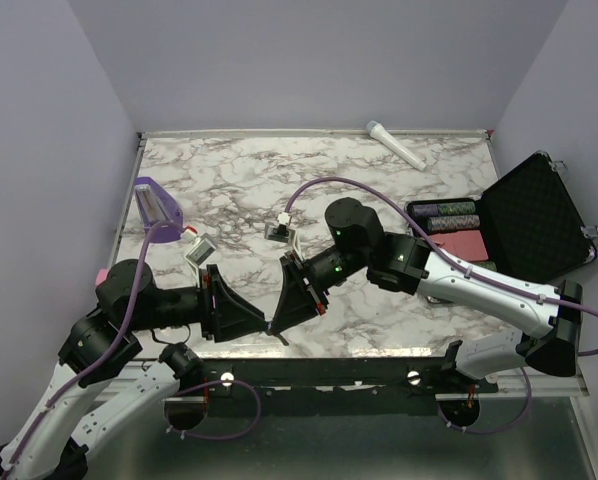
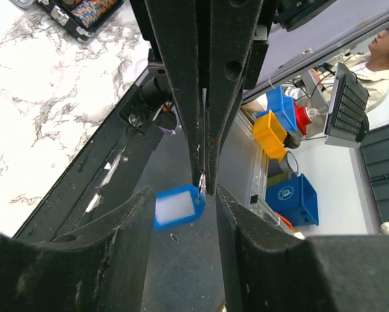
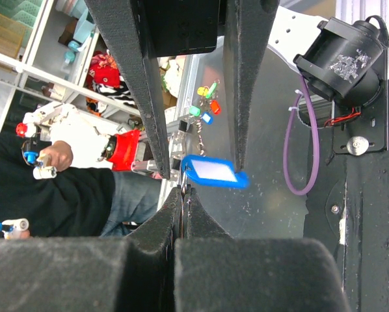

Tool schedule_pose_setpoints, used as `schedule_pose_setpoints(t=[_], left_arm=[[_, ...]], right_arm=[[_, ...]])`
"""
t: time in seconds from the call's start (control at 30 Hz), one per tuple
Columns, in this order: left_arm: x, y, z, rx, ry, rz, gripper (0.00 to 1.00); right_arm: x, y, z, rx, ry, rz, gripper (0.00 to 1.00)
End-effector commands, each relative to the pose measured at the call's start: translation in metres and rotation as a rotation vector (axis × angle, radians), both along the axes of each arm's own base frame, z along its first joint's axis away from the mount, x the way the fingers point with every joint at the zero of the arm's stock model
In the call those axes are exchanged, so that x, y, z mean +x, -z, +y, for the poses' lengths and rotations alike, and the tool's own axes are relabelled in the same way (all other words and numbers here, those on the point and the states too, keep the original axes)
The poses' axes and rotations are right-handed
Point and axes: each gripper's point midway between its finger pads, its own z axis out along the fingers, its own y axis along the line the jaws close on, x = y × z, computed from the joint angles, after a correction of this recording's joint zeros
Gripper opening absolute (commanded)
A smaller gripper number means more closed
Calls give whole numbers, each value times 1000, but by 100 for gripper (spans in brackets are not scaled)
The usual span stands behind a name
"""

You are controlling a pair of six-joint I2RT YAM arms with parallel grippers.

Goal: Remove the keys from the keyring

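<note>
The keyring's blue tag [image 2: 177, 208] with a white label hangs in the air off the table's near edge; it also shows in the right wrist view as the blue tag [image 3: 214, 171]. My right gripper [image 3: 183, 190] is shut on the thin metal at the tag's hole. The keys are hidden in that pinch; I cannot tell key from ring. My left gripper [image 2: 185, 192] is open, its fingers [image 3: 137, 84] standing on either side of that thin metal. In the top view the left gripper [image 1: 262, 326] and the right gripper [image 1: 277, 322] meet tip to tip.
A purple wedge block [image 1: 157, 203] lies at the table's left. Two small cameras sit on my grippers. A white tube [image 1: 397, 145] lies at the back. An open black case [image 1: 534, 215] with chips [image 1: 444, 215] stands at the right.
</note>
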Motion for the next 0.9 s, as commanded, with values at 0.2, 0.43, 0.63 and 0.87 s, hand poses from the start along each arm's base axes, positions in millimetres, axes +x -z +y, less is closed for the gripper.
schedule_pose_setpoints(t=[0.2, 0.43, 0.63, 0.87], left_arm=[[-10, -3, 0, -29, 58, -33, 39], [-10, 0, -1, -25, 64, -20, 35], [-9, -1, -3, -36, 68, -19, 26], [-10, -1, -2, -26, 69, -14, 0]], right_arm=[[-3, -13, 1, 24, -15, -17, 1], [-3, -13, 1, 24, -17, -17, 1], [-2, -13, 2, 25, -15, -18, 1], [-1, -13, 3, 28, -5, -23, 1]])
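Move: The blue tag hangs some 2 cm to the right of my left hand point, level fore and aft and about 1 cm lower, between the open fingertips. The closed right fingertips are about 3 cm to my left hand's right, level ahead and in height. The key sticks out roughly 3 cm to its right, 3 cm back and 1 cm below. From my right hand, the tag lies about 2 cm left, 1 cm back and 2 cm below. I close my left fingers from about half open until they are nearly shut, one coming from below and one from above, and pinch the ring end of the blue tag right beside my right fingertips. My left hand otherwise almost stays put, easing back only about half a centimetre; my right hand holds still and keeps its closed grip on the keyring. ##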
